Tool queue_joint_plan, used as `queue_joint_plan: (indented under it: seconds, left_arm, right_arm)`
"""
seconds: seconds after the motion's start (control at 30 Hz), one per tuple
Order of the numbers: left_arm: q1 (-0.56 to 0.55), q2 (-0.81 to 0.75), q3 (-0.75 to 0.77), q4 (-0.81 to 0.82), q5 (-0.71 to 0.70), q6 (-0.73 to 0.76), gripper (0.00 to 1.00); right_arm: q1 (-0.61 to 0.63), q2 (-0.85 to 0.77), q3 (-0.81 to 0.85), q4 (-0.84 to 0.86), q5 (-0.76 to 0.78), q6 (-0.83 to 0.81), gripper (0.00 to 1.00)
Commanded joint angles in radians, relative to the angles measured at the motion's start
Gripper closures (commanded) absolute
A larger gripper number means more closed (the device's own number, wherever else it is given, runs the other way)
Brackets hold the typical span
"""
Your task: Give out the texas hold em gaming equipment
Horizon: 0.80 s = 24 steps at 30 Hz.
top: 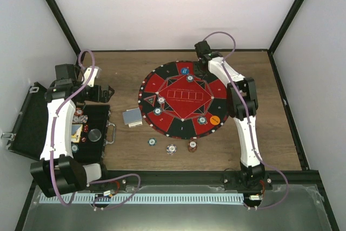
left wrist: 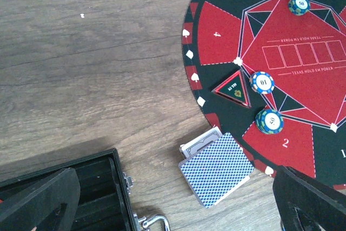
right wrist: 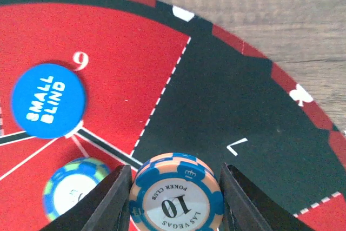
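Note:
A round red-and-black poker mat (top: 181, 128) lies mid-table. My right gripper (right wrist: 175, 201) is shut on a blue-and-peach "10" poker chip (right wrist: 175, 196), low over the mat's far side (top: 201, 70). Beside it are the blue "small blind" disc (right wrist: 48, 100) and a green-blue chip (right wrist: 73, 187). My left gripper (left wrist: 175, 183) stands open with nothing between its fingers, above the table beside a blue-backed card deck (left wrist: 216, 169) at the mat's left edge (top: 132, 117). An orange disc (top: 214, 119) and more chips (left wrist: 262, 82) (left wrist: 269, 120) rest on the mat.
An open black case (top: 32, 123) with chips inside sits at the left; its corner and latch (left wrist: 130, 185) are close to the deck. Three loose chips (top: 171, 149) lie on the wood in front of the mat. A triangular marker (left wrist: 233, 87) sits on the mat.

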Motion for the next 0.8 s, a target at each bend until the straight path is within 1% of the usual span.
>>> queue_joint_plan:
  seconds: [0.0,0.3,0.43,0.53,0.57,0.67,0.77]
  left_arm:
    - [0.006,0.011,-0.009,0.022,0.014,0.015,0.0]
    - [0.005,0.041,-0.006,0.036,0.027,0.003,0.0]
    - [0.007,0.042,-0.007,0.036,0.028,0.003,0.0]
    - [0.006,0.039,-0.012,0.036,0.029,0.002,0.0]
    - [0.007,0.036,-0.014,0.035,0.029,0.002,0.0]
    - [0.007,0.028,-0.018,0.034,0.029,0.004,0.0]
    - [0.006,0.024,-0.02,0.032,0.031,0.001,0.0]
  right_arm:
    - [-0.017,0.078,0.063,-0.005,-0.024,-0.012,0.91]
    - [-0.021,0.122,0.066,0.015,-0.038,-0.01,0.9]
    - [-0.021,0.122,0.066,0.01,-0.044,-0.004,0.77]
    - [-0.02,0.113,0.066,0.005,-0.046,-0.002,0.55]
    - [-0.021,0.109,0.067,0.001,-0.046,-0.001,0.5]
    - [-0.021,0.098,0.128,-0.031,-0.039,-0.001,0.39]
    - [-0.02,0.068,0.162,-0.061,-0.034,0.004,0.34]
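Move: The right hand holds the 10 chips about 5 cm above their spot on the mat, which is almost straight below, perhaps 1 cm farther out, at the inner end of the black seat 7. The 50 chips stand roughly 5 cm to its left and level with it; the small blind button is some 7 cm left and 4 cm farther out. From the left hand the spot is around 24 cm ahead, 37 cm right and 21 cm below. Still pinching the 10 chips, the right hand lowers them quickly and almost straight down, about 5 cm, onto the mat just right of the 50 chips. It holds still there, then opens its fingers partway, lets go of the chips and starts to rise, by about 1 cm. ##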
